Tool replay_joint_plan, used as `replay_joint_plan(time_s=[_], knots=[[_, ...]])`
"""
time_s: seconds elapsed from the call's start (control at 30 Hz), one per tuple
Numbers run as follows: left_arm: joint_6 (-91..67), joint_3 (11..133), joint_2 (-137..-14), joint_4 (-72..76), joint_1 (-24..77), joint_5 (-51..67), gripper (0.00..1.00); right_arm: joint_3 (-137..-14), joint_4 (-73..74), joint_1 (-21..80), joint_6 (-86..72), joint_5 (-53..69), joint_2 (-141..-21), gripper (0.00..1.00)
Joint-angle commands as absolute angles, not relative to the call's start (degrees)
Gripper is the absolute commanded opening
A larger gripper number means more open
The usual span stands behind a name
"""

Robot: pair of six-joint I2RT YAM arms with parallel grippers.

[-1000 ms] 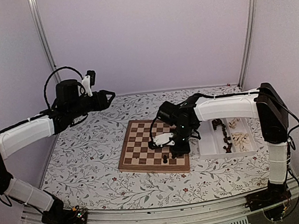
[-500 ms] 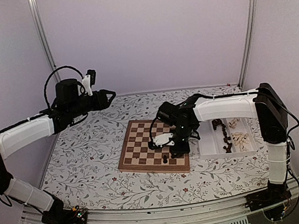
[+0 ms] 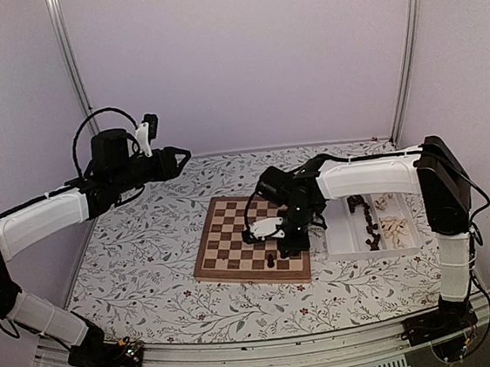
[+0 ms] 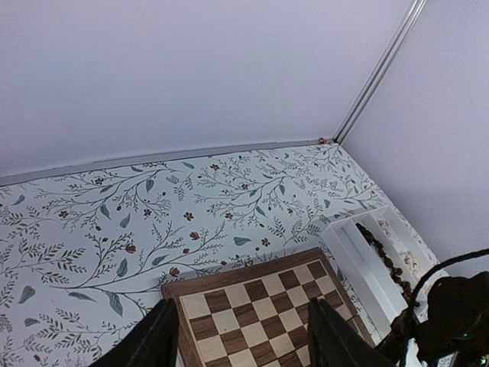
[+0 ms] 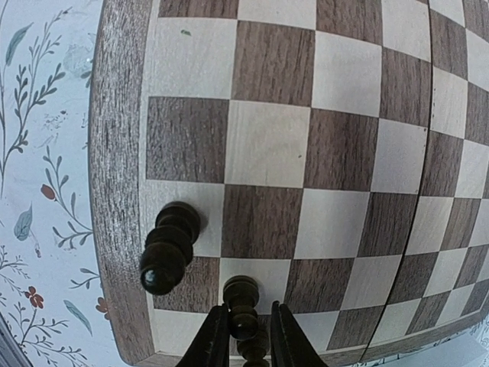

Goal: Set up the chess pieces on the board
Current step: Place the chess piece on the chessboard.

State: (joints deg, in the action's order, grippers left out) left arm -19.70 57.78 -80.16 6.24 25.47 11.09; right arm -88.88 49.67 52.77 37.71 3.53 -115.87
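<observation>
The board (image 3: 233, 237) lies mid-table. Three dark chess pieces stand at its near right corner. One (image 5: 170, 248) stands free by the border and shows in the top view too (image 3: 271, 260). Another rests on a light square between the fingers of my right gripper (image 5: 244, 336), whose jaws are slightly open, with a thin gap beside the piece. From above, that right gripper (image 3: 289, 247) points down at the corner. My left gripper (image 3: 177, 160) hovers high at the left, open and empty (image 4: 246, 336), looking at the board's far edge (image 4: 260, 306).
A white compartment tray (image 3: 347, 241) sits right of the board, with dark pieces (image 3: 367, 214) and cream pieces (image 3: 397, 227) in its sections. It also shows in the left wrist view (image 4: 359, 252). Floral cloth covers the table; walls enclose three sides.
The right gripper's jaws have eased apart around the dark piece, and the wrist has shifted very slightly. The left arm has not moved.
</observation>
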Motion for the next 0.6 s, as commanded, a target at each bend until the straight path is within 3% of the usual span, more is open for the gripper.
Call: replay_joint_plan(time_s=[0.0, 0.17, 0.33, 0.57], knots=[[-19.6, 59.5, -80.6, 5.9, 25.4, 11.9, 0.60, -89.3, 49.0, 52.9, 37.1, 2.8, -117.0, 0.21], [-19.5, 59.6, -80.7, 5.9, 25.4, 12.0, 0.60, -89.5, 49.1, 52.9, 36.5, 2.9, -115.8, 0.25], [-19.3, 60.0, -81.2, 5.4, 25.3, 12.2, 0.60, -88.9, 50.9, 52.1, 36.1, 6.5, -109.6, 0.40], [-18.6, 60.7, -82.0, 4.5, 25.3, 11.9, 0.60, -84.6, 49.0, 39.7, 34.2, 11.9, -99.1, 0.43]])
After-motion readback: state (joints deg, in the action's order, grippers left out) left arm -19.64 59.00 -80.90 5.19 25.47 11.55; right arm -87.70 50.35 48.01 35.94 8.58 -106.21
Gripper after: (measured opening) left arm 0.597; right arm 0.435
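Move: The dark chess piece just set down stands right between the right hand's fingers, its middle about 1 cm below the hand point. One dark piece stands 3 cm back and 3 cm left of it, another 3 cm to its right and level with it. The tray's row of dark pieces lies some 22 cm right of the hand, 8 cm ahead and 4 cm lower. From the left hand the set-down piece is about 14 cm back, 24 cm right and 22 cm down. Almost straight up, after a pause in place: the right hand first spreads its slightly open fingers to about twice their gap around the chess piece while staying down at the board. It then lifts clear of the piece, quickening, by about 6.5 cm, tilting roughly 10 degrees so the fingertips swing to the left. ##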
